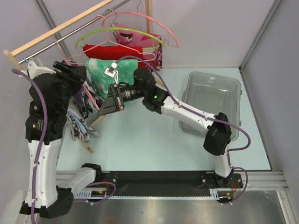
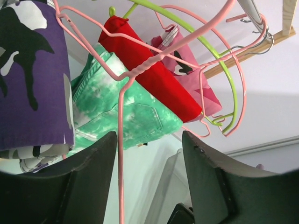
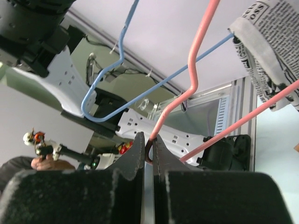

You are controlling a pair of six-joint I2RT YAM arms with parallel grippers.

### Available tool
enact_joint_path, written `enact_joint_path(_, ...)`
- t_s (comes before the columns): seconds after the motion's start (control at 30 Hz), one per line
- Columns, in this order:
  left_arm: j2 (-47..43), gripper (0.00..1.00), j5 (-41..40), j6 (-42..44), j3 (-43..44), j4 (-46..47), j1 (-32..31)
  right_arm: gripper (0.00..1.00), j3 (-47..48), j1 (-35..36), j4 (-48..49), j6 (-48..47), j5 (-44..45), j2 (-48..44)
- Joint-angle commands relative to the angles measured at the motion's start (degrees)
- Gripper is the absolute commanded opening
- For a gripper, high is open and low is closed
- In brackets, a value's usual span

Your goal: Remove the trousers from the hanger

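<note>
The trousers [image 2: 28,79], in purple, white and black camouflage print, hang at the left edge of the left wrist view. In the top view my left arm mostly hides them. A thin pink wire of the hanger [image 2: 120,154] runs straight down just beyond the fingertips of my left gripper [image 2: 149,137], nearer the left finger and not pinched. That gripper [image 1: 86,91] is open. My right gripper [image 3: 149,142] is shut on a bend of the pink hanger [image 3: 194,70], and in the top view it [image 1: 102,109] reaches in from the right, below the hanging clothes.
A green-and-white garment [image 1: 105,74], a red one [image 1: 117,49] and a lime-green hanger [image 1: 131,31] hang from the rail [image 1: 70,35]. A newsprint garment [image 3: 275,46] and a blue hanger [image 3: 117,60] hang near my right gripper. A clear plastic bin [image 1: 233,86] stands at the right.
</note>
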Motion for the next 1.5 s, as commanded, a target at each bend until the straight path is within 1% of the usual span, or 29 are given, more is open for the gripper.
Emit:
enact_joint_path(0.0, 0.22, 0.64, -0.72, -6.09, -0.05, 0.51, -0.23, 0.0, 5.31, 0.02, 5.87, -3.33, -8.19, 0.54)
enact_joint_path(0.2, -0.22, 0.63, -3.35, -8.91, -2.42, 1.83, 0.47, 0.0, 4.35, -0.42, 7.9, -1.48, -9.95, 0.46)
enact_joint_path(0.3, -0.13, 0.63, -3.53, -9.88, -3.74, 3.15, 1.43, 0.0, 3.38, -0.68, 10.53, 0.63, -10.83, -0.25)
enact_joint_path(0.37, 0.04, 0.6, -3.27, -11.37, -5.4, 4.11, 2.05, 0.0, 3.03, -0.77, 11.85, 1.86, -11.62, -0.69)
enact_joint_path(0.4, -0.13, 0.57, -2.75, -11.55, -6.28, 5.25, 2.75, 0.0, 2.94, -0.6, 12.03, 1.95, -11.88, -0.69)
enact_joint_path(0.47, -0.74, 0.45, -1.34, -12.08, -8.65, 8.76, 3.2, 0.0, 3.03, -0.77, 12.2, 2.04, -12.23, -0.69)
enact_joint_path(0.5, -1.18, 0.39, -0.73, -11.91, -9.54, 10.25, 3.63, 0.0, 3.03, -0.77, 12.12, 2.04, -12.41, -0.6)
enact_joint_path(0.53, -1.62, 0.3, -0.11, -11.64, -10.42, 12.97, 3.72, 0.0, 3.11, -0.94, 12.03, 1.95, -12.41, -0.51)
enact_joint_path(0.6, -3.55, 0.23, -0.02, -10.59, -12.44, 15.35, 3.73, 0.0, 3.2, -1.12, 11.33, 1.86, -12.32, -0.16)
enact_joint_path(0.63, -4.34, 0.16, -0.45, -9.98, -13.05, 17.45, 3.73, 0.0, 3.38, -1.38, 10.8, 1.6, -12.06, 0.01)
enact_joint_path(0.7, -6.19, 0.09, -0.89, -7.78, -14.03, 18.87, 3.81, 0.0, 3.55, -2.35, 9.75, 1.25, -11.18, 0.71)
enact_joint_path(0.73, -6.63, 0.03, -0.98, -7.08, -14.11, 19.75, 3.73, 0.0, 3.9, -2.61, 8.44, 0.46, -10.75, 1.07)
enact_joint_path(0.83, -7.51, 0.01, 0.85, -3.91, -14.12, 22.04, 3.73, 0.0, 7.58, -3.67, 0.98, -3.84, -7.68, 3.61)
enact_joint_path(1.0, -7.08, 0.0, 5.25, -0.84, -13.68, 22.75, 3.81, 0.0, 16.62, -3.76, -11.93, -10.96, -2.31, 7.65)
enact_joint_path(1.1, -6.55, 0.0, 8.23, 1.36, -13.24, 24.32, 3.73, 0.0, 20.33, -3.41, -17.48, -14.56, 0.41, 9.94)
enact_joint_path(1.27, -6.28, 0.0, 12.98, 3.56, -13.41, 27.23, 3.81, 0.0, 22.53, -2.7, -22.24, -19.49, 7.18, 10.91)
enact_joint_path(1.47, -7.51, 0.0, 13.43, 5.14, -13.68, 28.55, 3.64, 0.0, 27.19, -3.49, -25.41, -21.6, 11.76, 13.45)
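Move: The pink hanger's shoulder wire, just under its twisted neck, is about 2 cm ahead of the open left fingers, 1 cm left and 3 cm below. The purple trousers on this hanger lie some 2 cm ahead, 4 cm left and 10 cm below the left hand; the green trousers about 13 cm ahead, 7 cm right, 12 cm lower. The right hand, gripping the hanger's lower corner, has the purple trousers about 13 cm ahead, 8 cm left, 4 cm below, and the print trousers roughly 4 cm ahead, 12 cm left, 8 cm below. The left hand sinks about 3 cm while easing forward and slightly left onto the pink hanger, shuts its open fingers on the shoulder wire just below the neck, then, pinching it, draws up and back about a centimetre, shifts a little left and edges forward again. The right hand keeps the lower corner pinched throughout, first pulling some 2 cm right and slightly up, then pushing that corner about 2 to 3 cm left, forward and down as its fingertips dip a few degrees. ##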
